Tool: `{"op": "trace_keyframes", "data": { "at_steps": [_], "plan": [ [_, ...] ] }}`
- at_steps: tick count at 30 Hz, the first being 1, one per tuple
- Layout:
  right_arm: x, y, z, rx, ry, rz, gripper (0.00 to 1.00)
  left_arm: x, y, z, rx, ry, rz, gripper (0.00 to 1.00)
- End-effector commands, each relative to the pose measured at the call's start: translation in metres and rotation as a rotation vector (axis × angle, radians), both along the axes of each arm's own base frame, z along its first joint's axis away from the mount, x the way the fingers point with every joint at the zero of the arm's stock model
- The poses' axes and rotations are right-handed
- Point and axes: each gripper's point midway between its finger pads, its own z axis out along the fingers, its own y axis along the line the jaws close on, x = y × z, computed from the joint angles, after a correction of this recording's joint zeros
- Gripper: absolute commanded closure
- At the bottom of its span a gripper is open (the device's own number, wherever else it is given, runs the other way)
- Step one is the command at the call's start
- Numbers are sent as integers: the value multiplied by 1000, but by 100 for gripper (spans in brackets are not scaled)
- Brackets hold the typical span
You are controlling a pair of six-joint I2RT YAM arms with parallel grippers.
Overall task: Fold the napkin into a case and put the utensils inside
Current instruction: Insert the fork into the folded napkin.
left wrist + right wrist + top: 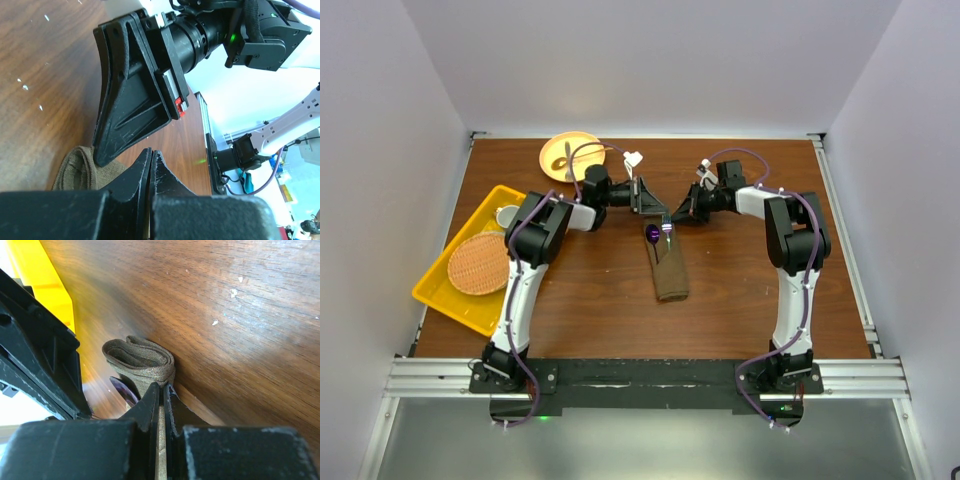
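The napkin lies folded into a narrow olive-brown case in the middle of the table, its open end toward the grippers. A glossy purple spoon lies at that end, its bowl showing beside the cloth. My right gripper is just above the case's mouth, shut on the edge of the cloth, which shows as a thin strip between the jaws. My left gripper is close beside it, shut on the fork, with the cloth just beyond it.
A round yellow plate sits at the back left. A yellow tray at the left edge holds a round woven mat. The two grippers nearly touch; the right one fills the left wrist view.
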Motion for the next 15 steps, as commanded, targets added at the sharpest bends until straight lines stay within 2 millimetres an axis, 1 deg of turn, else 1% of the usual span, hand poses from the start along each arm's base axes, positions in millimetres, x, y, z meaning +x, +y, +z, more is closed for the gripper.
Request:
{"op": "trace_keyframes", "data": {
  "at_steps": [1,5,7,8,9,11,12,14,15],
  "plan": [
    [9,2,14,6,-58,-11,100,-7,-4,34,-27,-100,-3,99],
    [8,1,15,5,-60,-12,100,-10,-3,29,-15,-88,3,96],
    [7,2,15,5,-58,-9,100,-10,-3,27,-8,-85,5,91],
    [7,2,16,6,-61,-9,100,-10,-3,26,-3,-84,7,87],
    [6,2,16,6,-60,-7,100,-9,-3,27,0,-100,11,81],
    [5,1,17,6,-60,-7,100,-6,-3,28,8,-101,20,73],
    [5,1,17,4,-60,-8,100,-5,-3,29,9,-118,20,67],
    [3,1,18,5,-61,-5,100,-2,-4,33,17,-127,24,63],
    [3,0,17,4,-62,-5,100,1,-5,36,19,-157,27,59]
  ]
}}
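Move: The left hand, with the fork still pinched between its shut fingers, has the napkin's open end about 2 cm back towards the base, 1 cm to its left and roughly 5 cm below. The napkin's middle lies some 11 cm back, nearly in line sideways, and the spoon's bowl about 4 cm back and 3 cm left. From the right hand, the open end is about 2 cm back, 2 cm left, at nearly the same height. Easing back towards the base and down, each by a bit under 1 cm, the left hand brings the fork down a last little way towards the napkin's open end. Its fingers then part to about a third of their range, letting go of the fork, while the arm all but stops. The right hand stays in place and keeps its shut fingers pinched on the rim of the opening. ##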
